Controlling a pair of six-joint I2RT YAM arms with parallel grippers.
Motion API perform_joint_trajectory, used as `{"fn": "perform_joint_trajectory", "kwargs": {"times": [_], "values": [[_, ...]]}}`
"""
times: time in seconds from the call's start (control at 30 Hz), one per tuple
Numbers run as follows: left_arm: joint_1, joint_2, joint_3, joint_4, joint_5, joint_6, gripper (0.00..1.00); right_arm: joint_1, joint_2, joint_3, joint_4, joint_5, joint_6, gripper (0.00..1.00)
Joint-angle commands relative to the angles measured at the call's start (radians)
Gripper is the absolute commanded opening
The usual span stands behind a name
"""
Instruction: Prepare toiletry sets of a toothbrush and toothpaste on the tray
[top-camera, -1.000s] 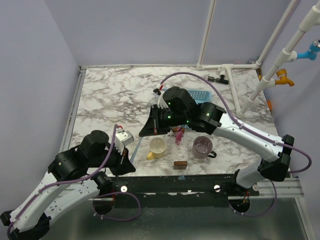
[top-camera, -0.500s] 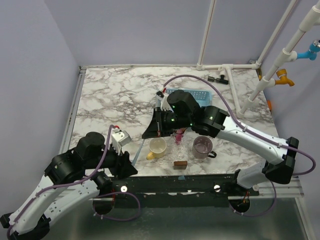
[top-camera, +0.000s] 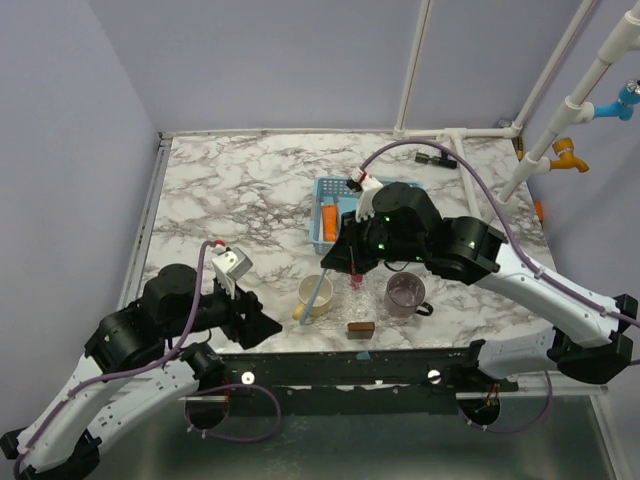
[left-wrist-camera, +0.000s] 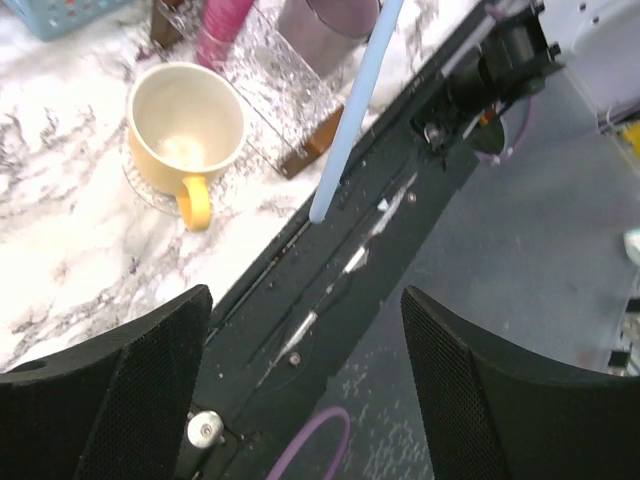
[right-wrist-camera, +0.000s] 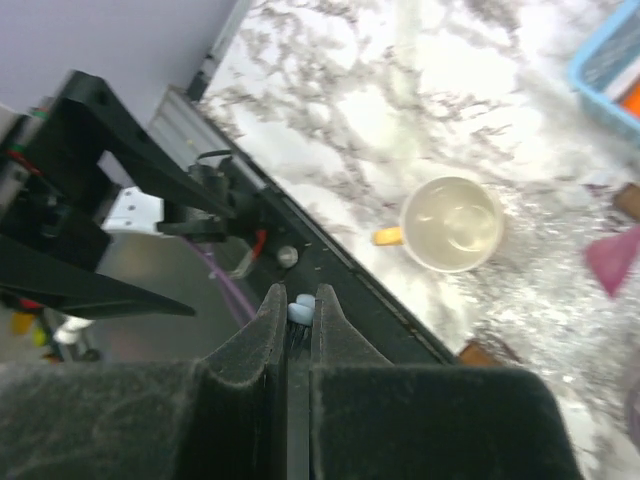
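Note:
My right gripper (top-camera: 338, 262) (right-wrist-camera: 300, 304) is shut on a light blue toothbrush (top-camera: 312, 295) (left-wrist-camera: 355, 110) (right-wrist-camera: 301, 311). It holds the toothbrush in the air, slanting down over the table's near edge beside the yellow cup (top-camera: 316, 291). The blue tray (top-camera: 340, 188) (right-wrist-camera: 605, 60) lies behind that gripper. An orange tube (top-camera: 329, 215), apparently the toothpaste, lies in the tray. My left gripper (top-camera: 262, 325) (left-wrist-camera: 305, 400) is open and empty, over the black front rail left of the cup.
A yellow cup (left-wrist-camera: 185, 120) (right-wrist-camera: 452, 224), a pink thing (top-camera: 355, 272) in a clear holder, a purple cup (top-camera: 405, 293) and a brown block (top-camera: 361, 328) stand near the front edge. White pipes (top-camera: 455, 135) run along the back right.
My left gripper opened and rose slightly. The right arm swung right with the toothbrush in its grip, uncovering the blue tray.

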Motion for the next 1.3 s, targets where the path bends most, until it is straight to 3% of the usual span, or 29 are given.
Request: {"fn": "perform_joint_trajectory", "kwargs": {"times": [0.0, 0.2, 0.43, 0.53, 0.63, 0.93, 1.27], "values": [[-0.005, -0.023, 0.006, 0.104, -0.109, -0.04, 0.78, 0.001, -0.067, -0.007, -0.093, 0.138, -0.166, 0.0], [-0.005, -0.001, -0.01, 0.174, -0.158, -0.034, 0.82, 0.002, -0.104, -0.069, -0.108, 0.248, -0.297, 0.01], [-0.004, 0.021, -0.009, 0.251, -0.223, -0.07, 0.87, 0.003, -0.189, -0.239, 0.042, 0.34, -0.402, 0.01], [-0.005, 0.01, -0.008, 0.284, -0.261, -0.1, 0.89, 0.003, -0.188, -0.239, 0.045, 0.402, -0.434, 0.01], [-0.005, -0.022, 0.007, 0.316, -0.314, -0.128, 0.99, 0.003, -0.19, -0.231, 0.069, 0.378, -0.48, 0.0], [-0.004, 0.008, 0.119, 0.224, -0.437, -0.135, 0.99, 0.002, -0.248, -0.247, 0.186, 0.354, -0.607, 0.01], [-0.004, -0.009, 0.171, 0.138, -0.46, -0.202, 0.99, 0.003, -0.23, -0.232, 0.115, 0.301, -0.625, 0.01]]}}
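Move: Out ahead and to the right of the right hand, which still grips the blue toothbrush, the pink toothpaste lies some 8 cm ahead, 7 cm to the right and 20 cm below. From that hand the tray's middle is about 1 cm ahead and 8 cm right; the cream cup 1 cm ahead and 3 cm left; the purple mug 1 cm ahead and 18 cm right. From the empty left hand, the toothpaste is roughly 20 cm ahead, 20 cm right, 13 cm below. Swinging the gripped toothbrush across the cream cup towards the pink toothpaste, the right hand goes about 8 cm right and 5 cm forward, dipping midway and rising back to its height, while its wrist rolls some 40 degrees. The left hand, already free of the brush, opens fully and draws up and forward, turning counter-clockwise. ##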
